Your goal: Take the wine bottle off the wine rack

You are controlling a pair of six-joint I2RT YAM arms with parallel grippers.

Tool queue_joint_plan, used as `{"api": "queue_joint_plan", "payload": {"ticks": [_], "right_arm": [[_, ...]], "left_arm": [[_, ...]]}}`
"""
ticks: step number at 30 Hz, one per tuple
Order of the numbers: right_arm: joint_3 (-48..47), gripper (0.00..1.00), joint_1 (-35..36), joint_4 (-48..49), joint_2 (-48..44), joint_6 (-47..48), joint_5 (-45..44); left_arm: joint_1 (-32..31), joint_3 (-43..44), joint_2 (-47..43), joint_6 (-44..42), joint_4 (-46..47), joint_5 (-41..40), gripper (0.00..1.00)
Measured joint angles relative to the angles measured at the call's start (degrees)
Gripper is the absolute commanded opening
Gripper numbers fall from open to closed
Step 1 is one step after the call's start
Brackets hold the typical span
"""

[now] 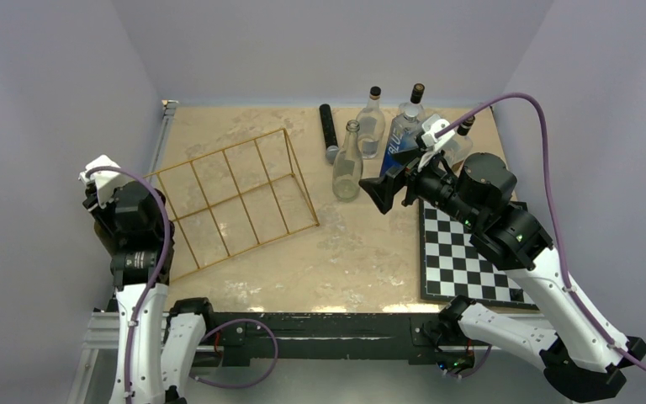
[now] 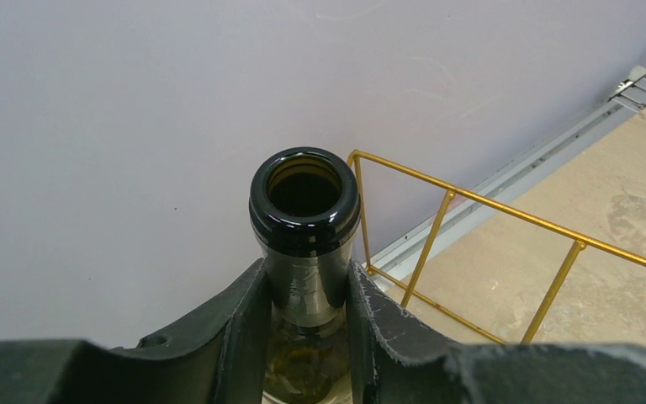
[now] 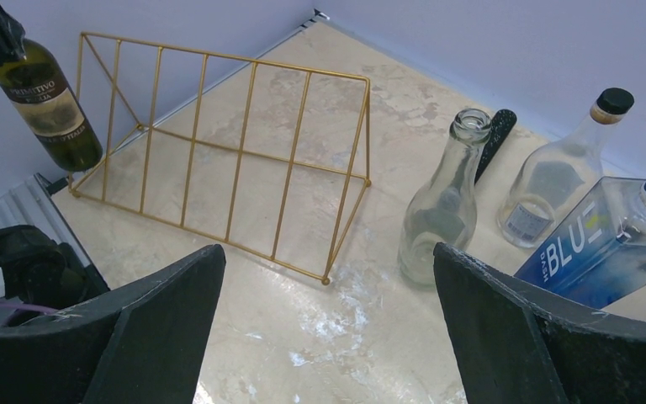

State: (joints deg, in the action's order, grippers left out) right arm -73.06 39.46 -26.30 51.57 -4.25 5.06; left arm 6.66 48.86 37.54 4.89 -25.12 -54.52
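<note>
My left gripper (image 2: 307, 307) is shut on the neck of the dark green wine bottle (image 2: 305, 215), just under its open mouth. In the right wrist view the wine bottle (image 3: 49, 108) hangs tilted, label showing, outside the left end of the gold wire wine rack (image 3: 227, 160). From above, the wine rack (image 1: 231, 198) lies on the table with nothing in its bays, and the left arm (image 1: 130, 215) covers the bottle. My right gripper (image 1: 383, 194) hovers open right of the rack; its fingers (image 3: 177, 303) hold nothing.
A clear glass bottle (image 1: 347, 164), a black cylinder (image 1: 329, 130), a black-capped clear bottle (image 1: 371, 124) and a blue bottle (image 1: 402, 139) stand at the back right. A chessboard (image 1: 463, 261) lies under the right arm. The left wall is close to the left gripper.
</note>
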Motion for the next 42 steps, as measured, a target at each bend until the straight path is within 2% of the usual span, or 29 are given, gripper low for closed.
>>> {"api": "queue_joint_plan", "payload": {"ticks": [13,22,31,38,42], "right_arm": [[-0.07,0.99,0.02,-0.24,-1.05,-0.66,-0.2],[-0.35,0.99,0.02,-0.26,-1.16,-0.66,-1.07],[-0.31,0.99,0.0,-0.48,-2.23,-0.59,-1.07],[0.85,0.99,0.02,-1.25,-6.08,-0.57,-1.38],[1.75,0.99,0.02,-2.16,-8.04,-0.55,-2.54]], "left_arm": [[0.0,4.81,-2.91,-2.14,-1.57,5.57,0.0],[0.0,7.17,-7.8,-2.71,-6.95,19.65,0.0],[0.0,9.84,-10.58,-1.14,-8.9,40.72,0.0],[0.0,10.64,-8.7,0.55,-7.93,64.26,0.0],[-0.11,8.98,-8.52,3.17,-2.36,77.22,0.0]]}}
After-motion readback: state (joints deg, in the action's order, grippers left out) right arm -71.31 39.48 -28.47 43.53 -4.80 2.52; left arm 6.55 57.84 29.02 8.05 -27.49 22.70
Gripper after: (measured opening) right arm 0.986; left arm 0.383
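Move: The wine bottle already hangs from the left fingers by its neck, at the rack's left end. Open table right of the rack lies about 48 cm to this hand's right, 7 cm ahead and 30 cm down. On the way, the rack's middle is some 18 cm right, 12 cm ahead; a clear bottle stands about 54 cm right, 22 cm ahead. For the right hand that open table is roughly 12 cm left, 3 cm ahead, 40 cm down. The wine bottle, its neck still pinched in the left gripper, first goes up about 4 cm, then sweeps right with gathering speed over the rack towards the open table, some 21 cm in all and still rising. Meanwhile the left wrist swings clockwise by roughly 75 degrees. The right hand, wide open and empty, draws a few centimetres right and back. ##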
